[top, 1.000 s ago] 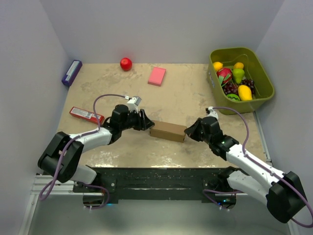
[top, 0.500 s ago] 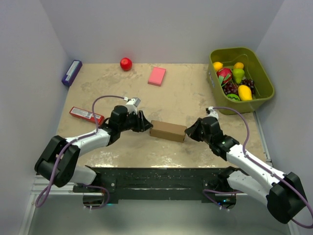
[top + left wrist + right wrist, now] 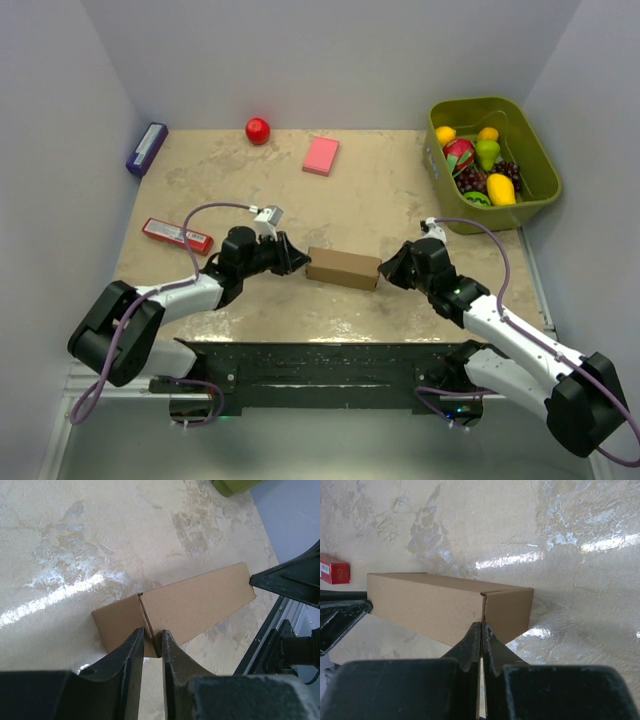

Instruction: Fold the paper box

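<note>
The paper box (image 3: 343,268) is a small closed brown carton lying on the table between my two arms. My left gripper (image 3: 297,260) is at its left end. In the left wrist view, that gripper (image 3: 152,632) has its jaws a narrow gap apart, with nothing between them, tips against the box (image 3: 200,605) near a corner seam. My right gripper (image 3: 383,268) is at the box's right end. In the right wrist view it (image 3: 482,625) is shut and empty, its tips touching the box (image 3: 425,605) at the vertical corner seam.
A green bin (image 3: 540,170) of toy fruit stands at the back right. A pink flat block (image 3: 321,155) and a red ball (image 3: 258,130) lie at the back. A purple box (image 3: 147,148) lies at the far left and a red packet (image 3: 177,235) beside my left arm.
My left gripper's jaws have narrowed and the left wrist has shifted slightly nearer and lower. The box and the right arm have stayed put.
</note>
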Robot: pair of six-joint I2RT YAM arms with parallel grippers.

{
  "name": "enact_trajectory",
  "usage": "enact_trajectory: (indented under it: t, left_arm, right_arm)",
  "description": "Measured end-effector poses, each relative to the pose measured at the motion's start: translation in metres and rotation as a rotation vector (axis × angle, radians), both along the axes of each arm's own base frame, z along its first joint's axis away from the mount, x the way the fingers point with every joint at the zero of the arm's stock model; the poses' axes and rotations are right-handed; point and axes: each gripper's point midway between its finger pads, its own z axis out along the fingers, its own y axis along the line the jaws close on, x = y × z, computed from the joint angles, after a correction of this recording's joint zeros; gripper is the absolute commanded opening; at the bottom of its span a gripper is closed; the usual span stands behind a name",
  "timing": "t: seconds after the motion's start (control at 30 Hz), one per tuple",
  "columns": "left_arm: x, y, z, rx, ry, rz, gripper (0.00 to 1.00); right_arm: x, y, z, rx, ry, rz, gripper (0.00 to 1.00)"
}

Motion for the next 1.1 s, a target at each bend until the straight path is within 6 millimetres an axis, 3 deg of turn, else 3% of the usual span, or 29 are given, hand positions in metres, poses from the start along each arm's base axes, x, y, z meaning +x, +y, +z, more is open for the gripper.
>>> enact_trajectory:
  t: [0.2,0.33,0.5,0.67,0.83,1.1]
  left_arm:
    - [-0.006,0.002,0.000,-0.017,-0.023,0.014,0.24]
    - [-0.003,0.002,0.003,-0.004,-0.016,0.017,0.40]
    - [0.001,0.005,0.002,0.058,0.021,0.026,0.53]
    - [0.004,0.008,0.011,0.095,0.027,0.035,0.65]
    - [0.011,0.007,0.027,0.091,-0.017,0.045,0.66]
    - [0.011,0.003,0.009,0.086,-0.003,0.027,0.59]
  right_arm:
    - [-0.003,-0.001,0.003,-0.019,-0.008,0.018,0.02]
    - [-0.003,-0.004,0.002,-0.067,0.010,0.038,0.09]
    - [-0.007,-0.008,-0.003,-0.122,0.052,0.059,0.26]
    - [-0.003,-0.007,0.015,-0.120,0.022,0.069,0.38]
    - [0.000,-0.004,0.033,-0.094,-0.026,0.071,0.40]
    - [0.002,0.001,0.012,-0.122,0.035,0.091,0.40]
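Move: The closed paper box lies between the hands: its middle is about 8 cm to the right of the left hand, 1 cm back and 2 cm lower, and about 7 cm to the right hand's left, 1 cm ahead and 3 cm lower. The red carton sits roughly 27 cm to the left hand's left and 6 cm farther out. From the right hand, the pink box is some 25 cm ahead and 12 cm to its left. Up and part-way down again go both hands at the box's two ends: after barely shifting at first, the left rises about 2 cm and the right about 3.5 cm, then each sinks back by some 2 cm. Both sets of fingers open plainly, the left wider, coming free of the end edges to stand spread over them; the wrists tilt only 5 to 10 degrees. ##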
